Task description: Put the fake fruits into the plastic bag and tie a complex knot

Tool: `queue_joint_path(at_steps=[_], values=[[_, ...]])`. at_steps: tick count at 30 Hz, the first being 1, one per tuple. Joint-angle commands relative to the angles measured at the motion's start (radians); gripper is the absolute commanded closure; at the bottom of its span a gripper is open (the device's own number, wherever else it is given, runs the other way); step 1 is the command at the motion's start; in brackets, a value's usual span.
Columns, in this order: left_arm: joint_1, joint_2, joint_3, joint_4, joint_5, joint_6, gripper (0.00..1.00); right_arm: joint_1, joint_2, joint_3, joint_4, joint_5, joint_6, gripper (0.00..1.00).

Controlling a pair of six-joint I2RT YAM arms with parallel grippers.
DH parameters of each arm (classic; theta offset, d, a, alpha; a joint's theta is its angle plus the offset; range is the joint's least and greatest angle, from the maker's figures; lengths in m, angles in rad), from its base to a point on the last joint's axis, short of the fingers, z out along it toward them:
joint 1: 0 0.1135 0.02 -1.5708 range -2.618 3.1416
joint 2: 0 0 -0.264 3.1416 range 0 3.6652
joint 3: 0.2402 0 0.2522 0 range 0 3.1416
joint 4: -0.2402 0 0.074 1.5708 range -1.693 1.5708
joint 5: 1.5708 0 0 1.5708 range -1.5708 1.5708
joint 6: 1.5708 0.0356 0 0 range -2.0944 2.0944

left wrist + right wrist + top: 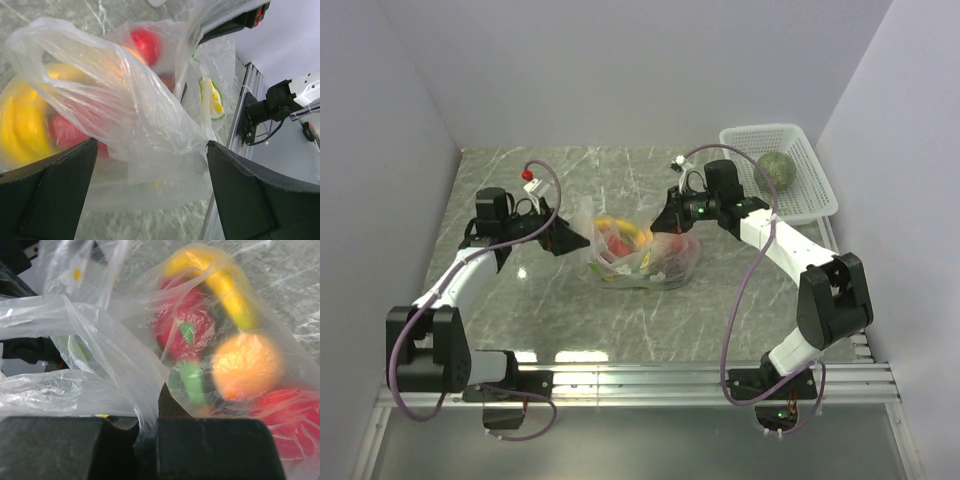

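Note:
The clear plastic bag lies mid-table with several fake fruits inside: a yellow banana shape, an orange-yellow piece and red pieces. The dull green melon sits apart in the white basket. My left gripper is at the bag's left edge. In the left wrist view it is open wide, with loose bag film lying between its fingers. My right gripper is at the bag's upper right. In the right wrist view it is shut on a fold of bag film.
The white lattice basket stands at the back right against the wall. A metal rail runs along the near table edge. Grey walls close in the left, back and right sides.

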Motion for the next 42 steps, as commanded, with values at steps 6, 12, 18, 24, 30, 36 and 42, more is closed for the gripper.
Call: queue_joint_path(at_steps=[6,12,18,24,30,36,42], values=[[-0.071,0.09,0.004,0.323,0.05,-0.172,0.13,0.007,0.025,0.052,-0.041,-0.032,-0.049,1.0],[-0.082,0.012,0.061,0.175,0.116,-0.037,0.5,0.008,0.038,0.088,-0.088,0.026,-0.013,1.0],[-0.129,-0.079,0.132,-0.1,0.165,0.185,0.77,0.016,0.091,0.163,-0.157,0.068,0.073,1.0],[-0.26,-0.088,0.185,-0.256,0.136,0.455,0.93,0.067,0.186,0.318,-0.331,0.068,0.063,1.0],[-0.309,0.025,0.225,-0.108,0.1,0.318,0.97,0.099,0.154,0.285,-0.285,-0.011,0.043,1.0],[-0.332,0.151,0.316,-0.077,0.032,0.29,0.99,0.104,0.131,0.265,-0.304,-0.083,-0.022,1.0],[-0.332,0.203,0.365,-0.157,0.013,0.305,1.0,0.1,0.101,0.236,-0.314,-0.123,-0.069,0.5]])
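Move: The bag's loose flap lies just off the left hand's open fingertips, about 3 cm to its right, 3 cm ahead and roughly level. Below that hand in the bag, some 12 cm down, are the dragon fruit, 7 cm right and level front-to-back, and the banana, 8 cm right and 4 cm ahead. From the right hand, shut on the bag's edge, the flap is about 13 cm left, level front-to-back; the orange is 2 cm left, 2 cm back and 12 cm down. The left hand closes its wide-open fingers on the bag's loose plastic as it works to its right towards the right hand, swinging back and up by about 6 cm and then forward again to end some 10 cm right of its start and a little higher, its wrist turned about 25 degrees clockwise and tilted. The right hand, still gripping the bag's edge, first eases forward, then comes some 4 cm left and back to meet it and, once the left is shut, opens its fingers nearly halfway with plastic still between them. ##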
